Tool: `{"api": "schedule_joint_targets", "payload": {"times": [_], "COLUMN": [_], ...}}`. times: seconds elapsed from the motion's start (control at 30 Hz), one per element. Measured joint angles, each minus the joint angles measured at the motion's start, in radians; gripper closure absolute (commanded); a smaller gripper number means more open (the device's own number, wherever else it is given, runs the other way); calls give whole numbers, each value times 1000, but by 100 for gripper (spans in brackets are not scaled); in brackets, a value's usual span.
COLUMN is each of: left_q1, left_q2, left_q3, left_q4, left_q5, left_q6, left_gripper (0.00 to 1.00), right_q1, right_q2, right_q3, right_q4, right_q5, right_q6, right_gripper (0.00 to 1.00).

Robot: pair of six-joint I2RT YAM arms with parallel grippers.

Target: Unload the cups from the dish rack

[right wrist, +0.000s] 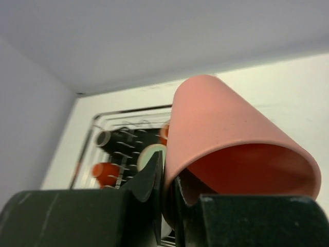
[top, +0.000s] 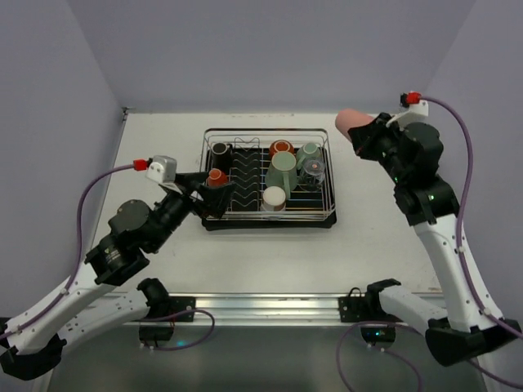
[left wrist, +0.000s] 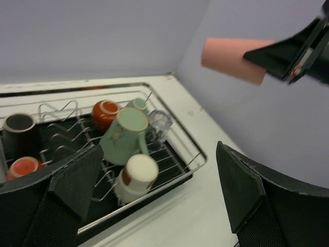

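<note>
The wire dish rack (top: 329,184) on its black tray sits mid-table. It holds a black cup (top: 221,153), two orange cups (top: 216,178) (top: 282,149), two mint mugs (top: 282,170) (top: 308,153), a clear glass (top: 314,170) and a cream cup (top: 274,198). My right gripper (top: 365,139) is shut on the rim of the pink tumbler (top: 351,122), one finger inside it, and holds it in the air beyond the rack's right end; the tumbler fills the right wrist view (right wrist: 226,128). My left gripper (top: 211,198) is open and empty over the rack's front left corner.
The white table (top: 261,261) extends in front of the rack and to its right (top: 376,212). Lavender walls close in the back and both sides. In the left wrist view the rack's rim (left wrist: 200,159) and the tumbler (left wrist: 234,59) show.
</note>
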Motion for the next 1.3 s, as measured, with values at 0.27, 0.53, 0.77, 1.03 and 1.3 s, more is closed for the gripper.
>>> {"api": "schedule_joint_targets", "payload": {"times": [0.27,0.53,0.77,1.03,1.3], "left_q1": [0,0,0,0,0], "left_q2": [69,81,80,96,177], "left_q3": [-63,-87,-91,-100,-86], "left_q4": [-259,-304,-296,-288,-286], "left_q5": [-45,-37,-22,-8,39], "left_q6": [82,136,153,153,149], "left_gripper": [0,0,0,0,0], "right_q1": [-92,-162,-209,-206,-205], "right_q2": [503,872,1099,1205,1207], "right_q3": [436,589,763,773,775], "right_q4": [-402,-582,-628,-621,-620], "right_q5": [256,270,169,102,100], "right_q6": [-245,-349,-375,-374,-374], "right_gripper": [100,96,96,91,42]}}
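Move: The pink cup, pinched by its wall in the right hand, is bound for bare table right of the rack, about 17 cm ahead, 10 cm right and 39 cm below that hand. The clear glass in the rack lies 13 cm ahead, 4 cm left and 33 cm down; the small green cup stands some 8 cm beyond the glass. From the open left hand, the white cup is 13 cm ahead, 11 cm right, 32 cm down, with the blue cup 14 cm ahead and 6 cm left. The pink cup is carried down to the table beyond the rack's right side: the right hand sinks about 29 cm while swinging forward and right, tips its fingers steeply down, then stops and spreads them off the cup's wall, one finger still inside the mouth. Wide open, the left hand drops some 16 cm towards the white cup, rolling its left side up and dipping its fingers. ##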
